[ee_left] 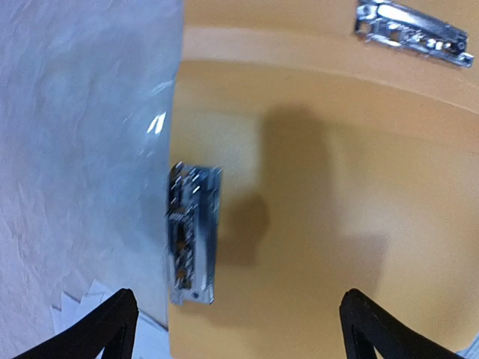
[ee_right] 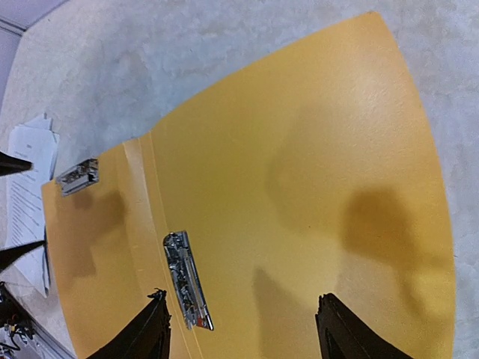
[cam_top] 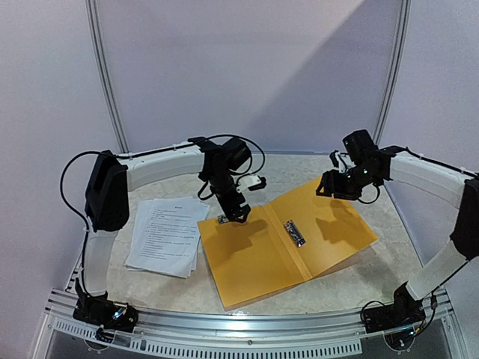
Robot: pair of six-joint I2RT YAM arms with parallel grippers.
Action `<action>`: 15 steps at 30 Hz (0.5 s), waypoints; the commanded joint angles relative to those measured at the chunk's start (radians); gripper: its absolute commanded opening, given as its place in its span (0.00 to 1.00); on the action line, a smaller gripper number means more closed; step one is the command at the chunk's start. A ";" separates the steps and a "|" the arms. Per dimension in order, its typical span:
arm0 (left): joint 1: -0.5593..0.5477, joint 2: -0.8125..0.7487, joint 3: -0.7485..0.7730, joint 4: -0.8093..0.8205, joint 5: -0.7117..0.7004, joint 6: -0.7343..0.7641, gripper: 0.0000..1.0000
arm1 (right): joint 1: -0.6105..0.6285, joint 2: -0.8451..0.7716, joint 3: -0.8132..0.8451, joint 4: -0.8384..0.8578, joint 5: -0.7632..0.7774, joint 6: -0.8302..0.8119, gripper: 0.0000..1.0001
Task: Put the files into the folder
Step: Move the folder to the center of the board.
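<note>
The orange-yellow folder (cam_top: 254, 258) lies open and flat on the table, with a metal clip (cam_top: 294, 232) along its centre fold and a smaller metal clip (cam_top: 223, 219) at its far left edge. The files (cam_top: 165, 233) lie in a loose white stack to the left of the folder. My left gripper (cam_top: 238, 215) hovers open and empty over the small clip (ee_left: 193, 232) and the folder's left leaf (ee_left: 337, 194). My right gripper (cam_top: 327, 185) is open and empty above the folder's right leaf (ee_right: 299, 149), near the centre clip (ee_right: 187, 280).
The table top (cam_top: 352, 277) is pale and speckled, with a raised rail (cam_top: 247, 321) along the near edge. A corner of the files (ee_left: 82, 310) shows by the left finger. The files (ee_right: 30, 176) also show at the left of the right wrist view.
</note>
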 commanded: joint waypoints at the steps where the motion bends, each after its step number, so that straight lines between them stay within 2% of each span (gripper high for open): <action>1: 0.164 -0.134 -0.083 -0.101 0.020 -0.064 0.96 | 0.031 0.147 0.001 0.060 -0.085 0.006 0.68; 8: 0.433 -0.263 -0.315 -0.052 0.065 -0.180 0.97 | 0.040 0.323 0.010 0.087 -0.061 0.040 0.67; 15: 0.629 -0.253 -0.485 0.058 0.158 -0.337 0.89 | 0.045 0.361 0.062 0.063 -0.024 0.071 0.68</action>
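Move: The files lie about 25 cm to the left hand's left and 5 cm back, some 6 cm below it. The folder's edge clip is about 3 cm straight ahead of that hand; the open folder's spine is roughly 16 cm to its right and 8 cm back. The right hand hovers over the right cover, whose middle is about 11 cm below, 2 cm back and 3 cm to its right; the spine clip is 7 cm left and 4 cm back. The right hand drops almost straight down about 13 cm onto the folder's right cover, easing slightly left, its fingers part-open and swinging some 15 degrees back towards vertical; it ends seeming to touch the cover. Meanwhile the left hand, already free of the folder, sweeps some 25 cm left and a little forward to above the files, turning about 45 degrees counter-clockwise with its fingers wide open. ##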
